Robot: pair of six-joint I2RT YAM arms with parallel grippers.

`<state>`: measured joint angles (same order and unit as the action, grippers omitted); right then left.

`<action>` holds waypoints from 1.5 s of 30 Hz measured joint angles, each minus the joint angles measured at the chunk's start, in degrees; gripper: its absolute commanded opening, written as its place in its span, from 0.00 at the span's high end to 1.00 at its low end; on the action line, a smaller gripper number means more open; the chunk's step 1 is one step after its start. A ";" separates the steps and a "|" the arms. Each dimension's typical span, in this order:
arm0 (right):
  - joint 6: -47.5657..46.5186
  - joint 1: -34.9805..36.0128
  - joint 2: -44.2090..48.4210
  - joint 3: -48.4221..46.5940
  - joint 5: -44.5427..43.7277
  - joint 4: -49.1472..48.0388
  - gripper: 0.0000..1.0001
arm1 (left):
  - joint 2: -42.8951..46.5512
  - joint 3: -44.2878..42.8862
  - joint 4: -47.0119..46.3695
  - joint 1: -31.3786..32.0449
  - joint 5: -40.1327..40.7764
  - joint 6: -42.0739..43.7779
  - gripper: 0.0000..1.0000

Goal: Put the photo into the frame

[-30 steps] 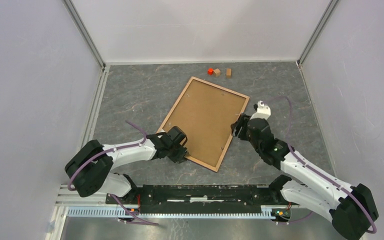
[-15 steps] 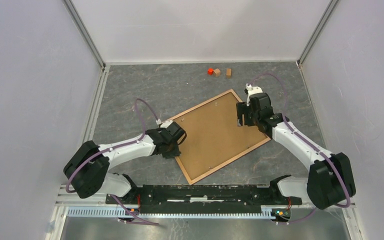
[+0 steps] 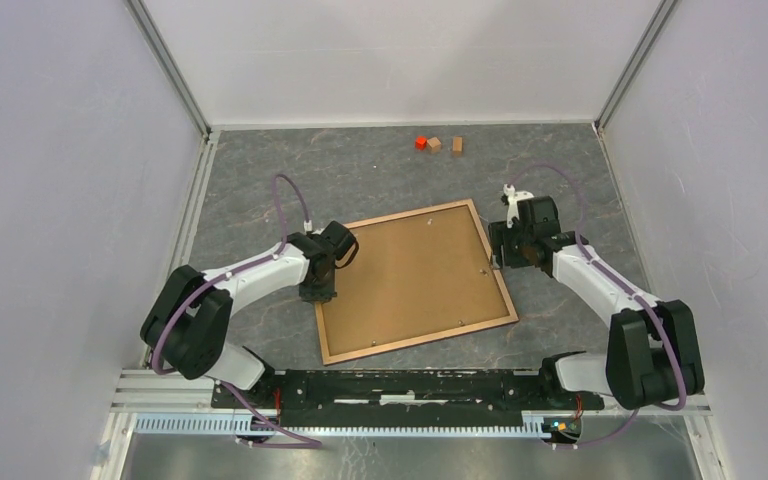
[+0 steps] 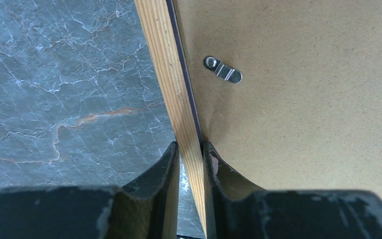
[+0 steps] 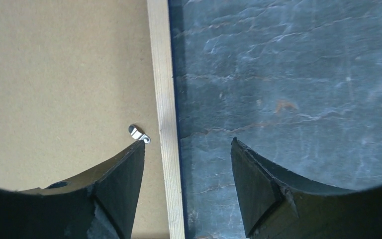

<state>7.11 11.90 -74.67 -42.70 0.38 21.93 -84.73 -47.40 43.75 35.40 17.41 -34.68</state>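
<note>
The frame (image 3: 420,338) lies back side up on the table, its light wood rails around a brown backing board (image 3: 415,275). The photo is hidden. My left gripper (image 3: 322,290) is shut on the frame's left rail (image 4: 171,74), one finger outside the rail and the other on the board side. My right gripper (image 3: 500,255) is open, and its fingers straddle the right rail (image 5: 163,99) without touching it. A small metal clip (image 4: 223,69) sits on the board near the left rail, and another clip (image 5: 139,133) sits by my right gripper's left fingertip.
A red block (image 3: 420,142) and two wooden blocks (image 3: 434,144) (image 3: 457,145) sit near the back wall. Grey walls close in the table on the left, right and back. The arm bases stand at the near edge.
The frame has turned clockwise on the table, with the left gripper still on its rail. The left gripper swung to the left. The right gripper went to the frame's right rail.
</note>
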 measured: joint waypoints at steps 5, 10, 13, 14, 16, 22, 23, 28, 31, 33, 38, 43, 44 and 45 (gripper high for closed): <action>-1.51 1.33 -1.55 1.86 2.84 -0.66 0.33 | -0.22 -0.31 0.44 -0.31 0.00 1.42 0.98; -2.60 4.35 -3.37 2.25 3.13 -1.70 0.34 | -0.81 -0.57 0.59 -0.46 -0.09 1.77 0.98; -2.84 4.96 -4.55 2.34 3.10 -2.45 0.37 | -0.90 -0.61 0.63 -0.46 -0.20 1.77 0.98; -2.93 5.01 -5.01 2.34 3.08 -2.71 0.38 | -0.90 -0.61 0.63 -0.46 -0.26 1.77 0.98; -2.97 5.29 -5.86 2.34 3.04 -3.15 0.39 | -0.90 -0.61 0.63 -0.52 -0.50 1.77 0.98; -2.93 6.67 -7.13 2.34 1.90 -4.37 0.48 | -0.90 -0.61 0.61 -0.68 -1.05 1.77 0.98; -2.93 6.84 -7.15 2.34 1.62 -4.44 0.49 | -0.90 -0.61 0.61 -0.68 -1.05 1.77 0.98; -1.44 7.34 -7.17 2.34 -0.50 -4.68 0.56 | -0.90 -0.61 0.61 -0.68 -1.18 1.77 0.98; 0.00 7.63 -7.17 2.36 -2.01 -4.81 0.63 | -0.90 -0.61 0.59 -0.68 -1.25 1.77 0.98; 0.85 7.85 -7.04 2.58 -2.86 -5.16 0.69 | -0.90 -0.61 0.59 -0.70 -1.27 1.77 0.98; 3.48 8.35 -6.84 2.86 -4.81 -5.55 0.85 | -0.90 -0.61 0.55 -0.83 -1.53 1.77 0.98; 8.04 9.11 -6.80 2.86 -7.63 -5.40 1.00 | -0.79 -0.52 0.48 -0.83 -1.55 1.73 0.98; 9.31 9.33 -6.80 2.86 -8.28 -5.33 1.00 | -0.72 -0.48 0.44 -0.83 -1.53 1.68 0.98; 10.58 9.49 -6.80 2.86 -9.05 -5.22 1.00 | -0.66 -0.42 0.37 -0.83 -1.51 1.62 0.98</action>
<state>17.69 21.39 -81.47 -39.83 -8.67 16.71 -85.38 -47.81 44.12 34.57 15.90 -33.06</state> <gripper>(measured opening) 0.345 0.269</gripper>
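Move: The small metal clip on the brown backing, beside the frame's right rail, lies about 5 cm left, 1 cm back and 4 cm below my right hand. The rail runs just right of it, about 3 cm to my left. The frame's near right corner is some 12 cm back and 1 cm right, and the nearest clip on the near rail is 13 cm back and 11 cm left. From my left hand the first clip is about 33 cm right and 6 cm ahead. I lower my right hand about 4 cm and bring it some 3 cm left and a little back, until my open fingers straddle the right rail. There I narrow them to about half their gap, the left finger closing on the clip from inside and the right along the rail's outer side, while my wrist, first turned 10 degrees counter-clockwise, swings about 15 clockwise. My left hand keeps its grip on the left rail. ##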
